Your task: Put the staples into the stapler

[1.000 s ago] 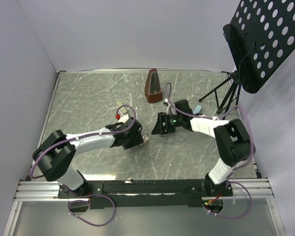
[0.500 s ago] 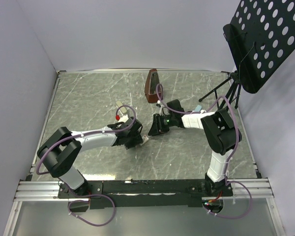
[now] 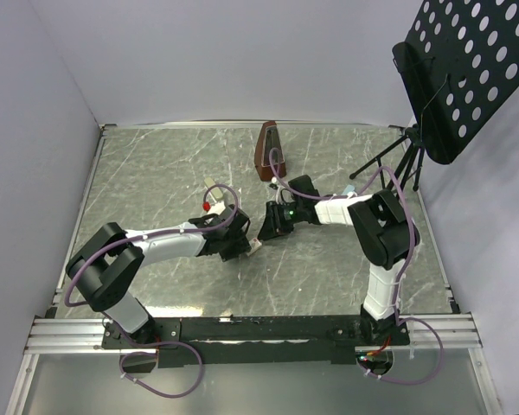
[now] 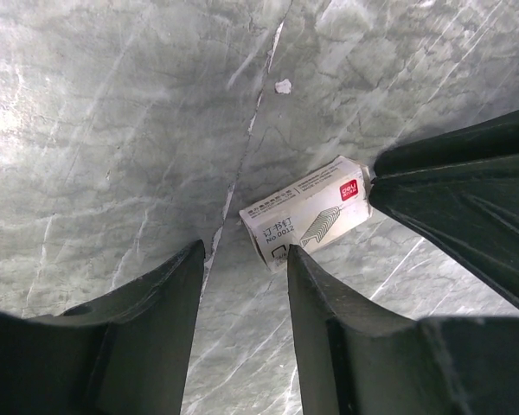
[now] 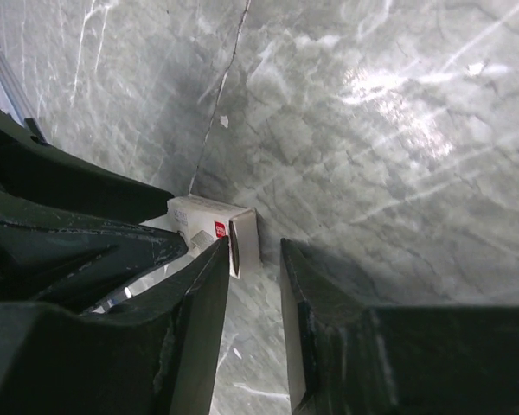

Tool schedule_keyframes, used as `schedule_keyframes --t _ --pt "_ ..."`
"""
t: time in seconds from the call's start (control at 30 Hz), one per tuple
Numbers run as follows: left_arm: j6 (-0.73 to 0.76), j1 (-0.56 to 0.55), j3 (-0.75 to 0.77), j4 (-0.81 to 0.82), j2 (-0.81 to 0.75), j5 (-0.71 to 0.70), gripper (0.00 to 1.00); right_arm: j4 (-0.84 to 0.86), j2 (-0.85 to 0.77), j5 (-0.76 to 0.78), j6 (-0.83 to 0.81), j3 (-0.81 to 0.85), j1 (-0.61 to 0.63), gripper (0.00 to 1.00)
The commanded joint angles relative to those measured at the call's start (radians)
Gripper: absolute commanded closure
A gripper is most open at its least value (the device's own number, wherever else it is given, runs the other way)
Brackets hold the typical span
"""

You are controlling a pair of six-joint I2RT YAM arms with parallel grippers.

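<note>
The staples box (image 4: 307,212), small, white with a red logo, lies flat on the marble table (image 3: 156,173). My left gripper (image 4: 245,252) is open just short of its near end, and the right fingertip (image 4: 296,256) touches that end. My right gripper (image 5: 254,246) is open at the opposite end of the staples box (image 5: 209,223), whose end flap sits by the left fingertip (image 5: 221,246). In the top view both grippers meet over the box (image 3: 255,245). A small pale and red thing (image 3: 210,201) lies behind my left wrist; I cannot tell if it is the stapler.
A brown metronome (image 3: 270,154) stands behind the grippers. A black perforated music stand (image 3: 467,69) rises at the back right, with its tripod legs (image 3: 389,169) on the table. A small teal thing (image 3: 350,188) lies beside my right arm.
My right gripper has moved left up to the staples box, and its arm has folded in. Both pairs of jaws have narrowed. The left gripper has stayed at the box.
</note>
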Motion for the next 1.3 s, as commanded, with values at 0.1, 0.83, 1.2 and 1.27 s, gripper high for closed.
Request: schedule_keyframes --t 0.1,0.83,1.2,1.27 --pt "-0.008 0.004 0.007 0.019 -0.001 0.015 0.52 0.017 0.027 -0.002 -0.036 0.04 0.013 0.67" --pt "-0.005 0.016 0.0 0.025 0.011 0.021 0.54 -0.114 -0.04 0.216 -0.142 0.046 0.083 0.97" --pt "0.004 0.019 -0.016 0.039 -0.036 0.01 0.53 -0.183 -0.105 0.397 -0.168 0.059 0.145 1.0" --pt "0.004 0.019 -0.023 0.042 -0.048 0.01 0.5 -0.195 -0.119 0.436 -0.171 0.062 0.157 1.0"
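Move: The staple box lies between my hands on the table: its middle is about 2 cm back and 2 cm left of my right hand and 1 cm below, and 2 cm ahead and 2 cm right of my left hand, also just below. Near my way, the olive stapler stands some 15 cm ahead and 7 cm left of my left hand. The brown metronome stands about 17 cm ahead and 3 cm right of my right hand, the blue stapler about 9 cm ahead and 21 cm right of it. While my left hand stays put, half open, its fingertips keeping the near end of the staple box braced, I ease my right hand about 1 cm left onto the far end and shut its fingers completely at the end flap's edge. Then I hardly travel and tilt that wrist some 15–20 degrees, fingers tipping steeper down and swinging a little forward. ##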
